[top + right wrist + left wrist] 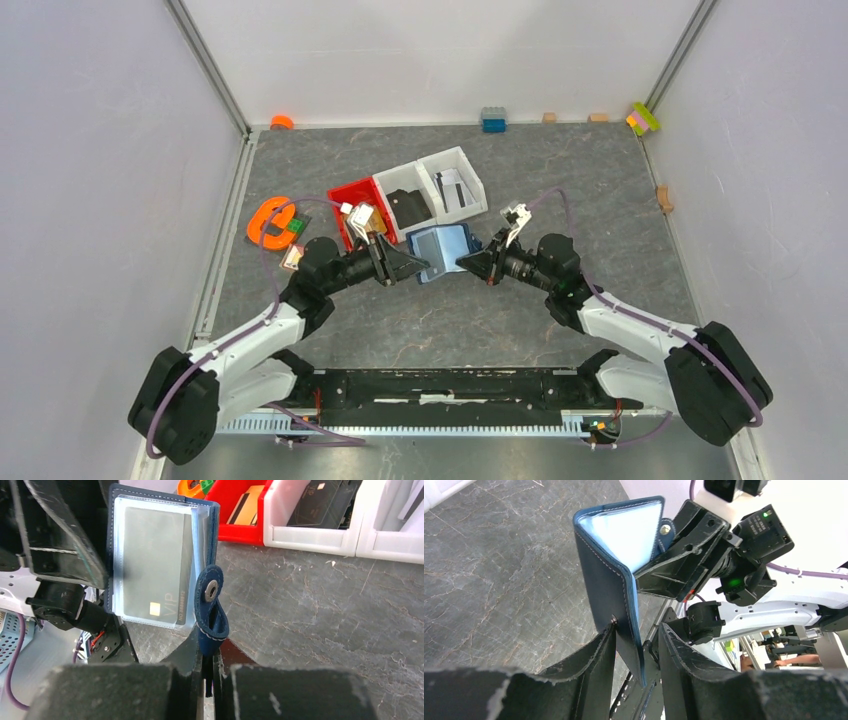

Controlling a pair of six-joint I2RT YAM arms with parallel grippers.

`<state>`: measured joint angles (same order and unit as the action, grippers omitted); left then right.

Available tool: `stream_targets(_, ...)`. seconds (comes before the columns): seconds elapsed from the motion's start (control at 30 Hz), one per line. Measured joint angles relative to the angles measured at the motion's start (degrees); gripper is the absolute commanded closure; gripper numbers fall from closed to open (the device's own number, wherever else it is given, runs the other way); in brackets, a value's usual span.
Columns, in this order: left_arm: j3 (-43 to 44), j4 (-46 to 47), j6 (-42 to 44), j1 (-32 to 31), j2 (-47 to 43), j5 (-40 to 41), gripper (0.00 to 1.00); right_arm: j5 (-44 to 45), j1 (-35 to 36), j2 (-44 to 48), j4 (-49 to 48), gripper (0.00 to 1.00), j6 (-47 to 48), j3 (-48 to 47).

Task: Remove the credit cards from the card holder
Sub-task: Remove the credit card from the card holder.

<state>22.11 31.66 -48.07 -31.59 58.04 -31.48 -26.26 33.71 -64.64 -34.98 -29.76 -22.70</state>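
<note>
The navy card holder (441,249) hangs open in the air between my two grippers. Its clear sleeve shows a grey credit card (152,565) marked VIP. My right gripper (209,647) is shut on the holder's strap tab (212,605) at the right edge (463,263). My left gripper (638,626) is open around the other flap (604,585): one finger (599,650) touches the cover, the other stands off it. In the top view the left gripper (422,266) sits at the holder's left side.
Behind the holder stand a red bin (352,198) and two white bins (452,165); one holds a dark card (407,206), the other light cards (455,190). An orange object (272,222) lies left. Small blocks (493,120) line the back wall.
</note>
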Motion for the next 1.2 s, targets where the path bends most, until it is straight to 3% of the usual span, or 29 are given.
stream_targets(0.33, 0.04, -1.79, 0.13, 0.0, -1.42, 1.46, 0.68, 0.2, 0.0, -0.85, 1.73, 0.99, 0.0, 0.0)
stream_targets(0.47, 0.2, -2.45, 0.15, 0.0, -1.31, 1.46, 0.79, -0.09, -0.02, -0.94, 1.7, 0.99, -0.02, 0.0)
stream_targets(0.6, 0.87, -2.64, 0.2, 0.0, -0.28, 1.46, 0.78, -0.52, -0.07, -0.96, 1.64, 1.0, -0.09, 0.0)
stream_targets(0.7, 1.22, -3.19, 0.22, 0.0, 0.22, 1.64, 0.72, -1.01, -0.07, -1.11, 1.4, 1.0, -0.42, 0.0)
stream_targets(0.83, 1.73, -4.31, 0.59, 0.0, 0.42, 2.4, 0.75, -1.99, -0.07, -1.51, 0.98, 1.0, -0.68, 0.0)
stream_targets(1.13, 1.95, -6.32, 1.2, 0.0, 0.42, 3.69, 0.97, -2.21, -0.09, -1.6, 0.72, 1.0, -0.87, 0.0)
stream_targets(1.2, 1.95, -6.54, 1.25, 0.0, 0.42, 3.96, 0.98, -2.21, -0.11, -1.6, 0.7, 1.0, -0.87, 0.0)
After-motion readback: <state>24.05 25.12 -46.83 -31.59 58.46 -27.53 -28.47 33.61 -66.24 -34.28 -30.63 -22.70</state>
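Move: The card holder stands open in the air, its strap held by the right hand; its middle lies about 3 cm ahead and 3 cm right of the left hand, roughly level. From the left hand, the dark compartment is some 13 cm ahead, 3 cm left and the red bin 12 cm ahead, 15 cm left, both about 17 cm below. From the right hand, the holder's middle is about 3 cm ahead and 5 cm left. Left fingers close on the holder's near-left edge, easing about 1 cm forward and down; right, gripping the strap, sinks 1 cm. ##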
